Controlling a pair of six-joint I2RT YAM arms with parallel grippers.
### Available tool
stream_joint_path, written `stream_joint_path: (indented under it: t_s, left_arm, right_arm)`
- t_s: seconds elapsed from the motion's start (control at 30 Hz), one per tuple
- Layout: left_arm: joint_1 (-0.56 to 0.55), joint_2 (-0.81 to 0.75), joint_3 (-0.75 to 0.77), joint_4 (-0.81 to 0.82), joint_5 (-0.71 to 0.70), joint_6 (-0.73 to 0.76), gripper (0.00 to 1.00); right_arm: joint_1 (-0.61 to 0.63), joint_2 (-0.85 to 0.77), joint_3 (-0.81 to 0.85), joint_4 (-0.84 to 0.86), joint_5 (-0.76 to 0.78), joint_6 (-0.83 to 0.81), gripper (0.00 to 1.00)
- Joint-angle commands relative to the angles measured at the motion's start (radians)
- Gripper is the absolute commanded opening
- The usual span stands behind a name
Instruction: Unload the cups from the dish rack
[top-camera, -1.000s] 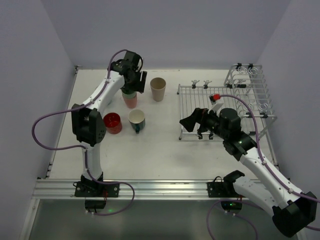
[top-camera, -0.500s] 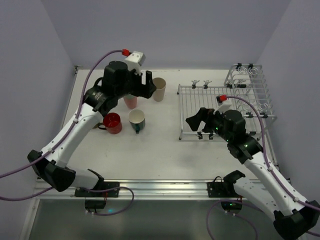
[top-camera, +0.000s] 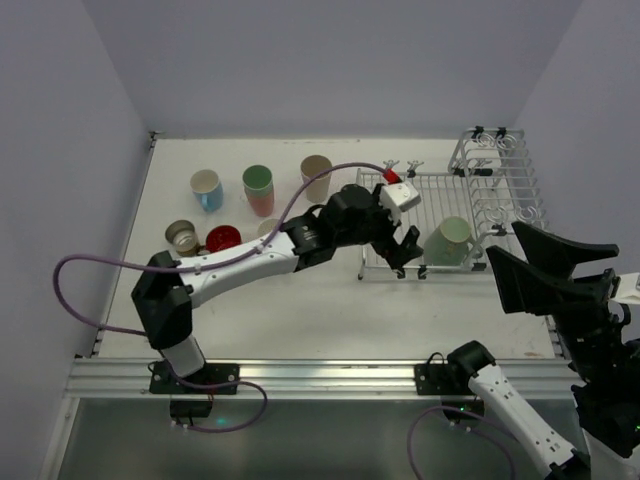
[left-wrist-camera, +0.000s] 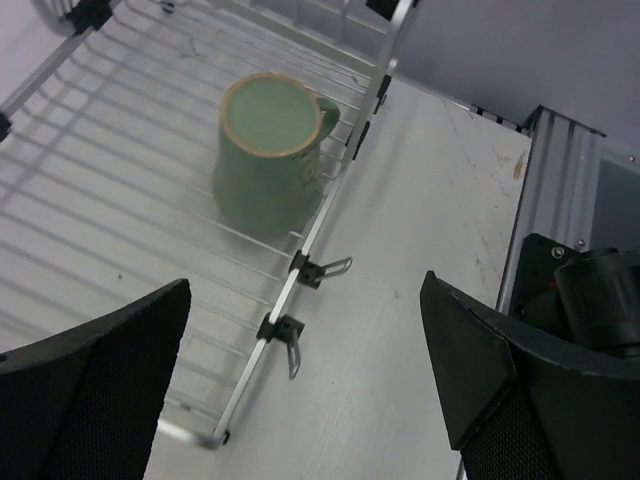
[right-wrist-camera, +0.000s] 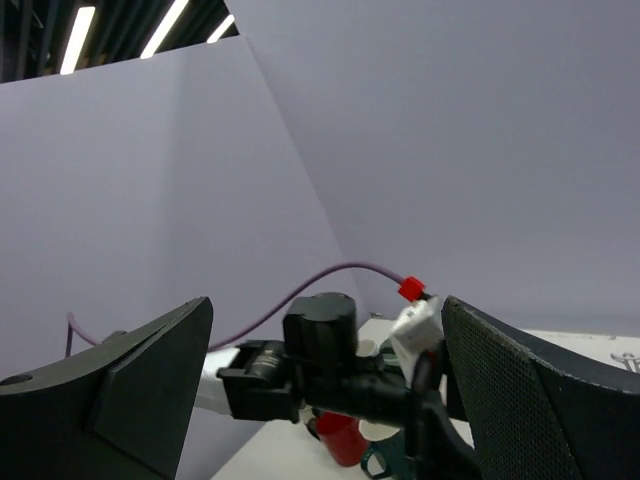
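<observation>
One sage green mug (top-camera: 447, 243) stands on the flat grid of the dish rack (top-camera: 450, 178), near its front rail; the left wrist view shows this mug (left-wrist-camera: 268, 150) upright with its handle to the right. My left gripper (top-camera: 400, 250) hovers open just left of it, above the rack's front corner, with nothing between its fingers (left-wrist-camera: 90, 395). Raised high at the right, my right gripper (top-camera: 535, 268) is open and empty. Other cups stand on the table at the left: a light blue mug (top-camera: 207, 188), a beige tumbler (top-camera: 316, 178) and a red mug (top-camera: 222, 240).
A green tumbler stacked in a pink one (top-camera: 258, 190) and a brownish cup (top-camera: 183, 237) also stand at the left. The left arm hides most of a dark teal mug (top-camera: 268, 228). The rack's upright loops (top-camera: 500, 150) rise at the back right.
My left arm swung from the cups at the left across to the rack and its jaws widened. The right arm lifted up and back from the rack, uncovering the green mug.
</observation>
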Motion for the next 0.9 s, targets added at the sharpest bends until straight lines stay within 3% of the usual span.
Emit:
stream_joint_path:
  t_s: [0.0, 0.37, 0.7, 0.87]
  left_arm:
    - [-0.049, 0.135, 0.147, 0.139, 0.009, 0.146, 1.0]
    - [-0.05, 0.468, 0.466, 0.095, 0.084, 0.376, 1.0]
    - [-0.047, 0.625, 0.667, 0.068, 0.205, 0.405, 1.0]
    - [-0.047, 0.709, 0.767, 0.029, 0.201, 0.414, 1.0]
  right_arm:
    - [0.0, 0.018, -0.003, -0.097, 0.015, 0.003, 0.99]
    - [0.0, -0.019, -0.02, -0.143, 0.004, -0.037, 0.99]
    - [0.0, -0.034, -0.037, -0.164, 0.001, -0.054, 0.99]
    - [0.0, -0.045, -0.039, -0.178, 0.001, -0.059, 0.99]
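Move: The green cup, last one in the rack, stands about 17 cm to the left hand's right, 5 cm farther out and 17 cm lower. The clips on the rack's near rail are some 6 cm to its right, level with it in reach, 21 cm below; the rack's upper tier is about 23 cm right, 14 cm farther out, 8 cm lower. From the high right hand the green cup lies roughly 21 cm ahead, 4 cm right, 44 cm down. Left hand, open, sweeps about 16 cm right, slightly forward, towards the green cup; right hand sinks 5 cm. ##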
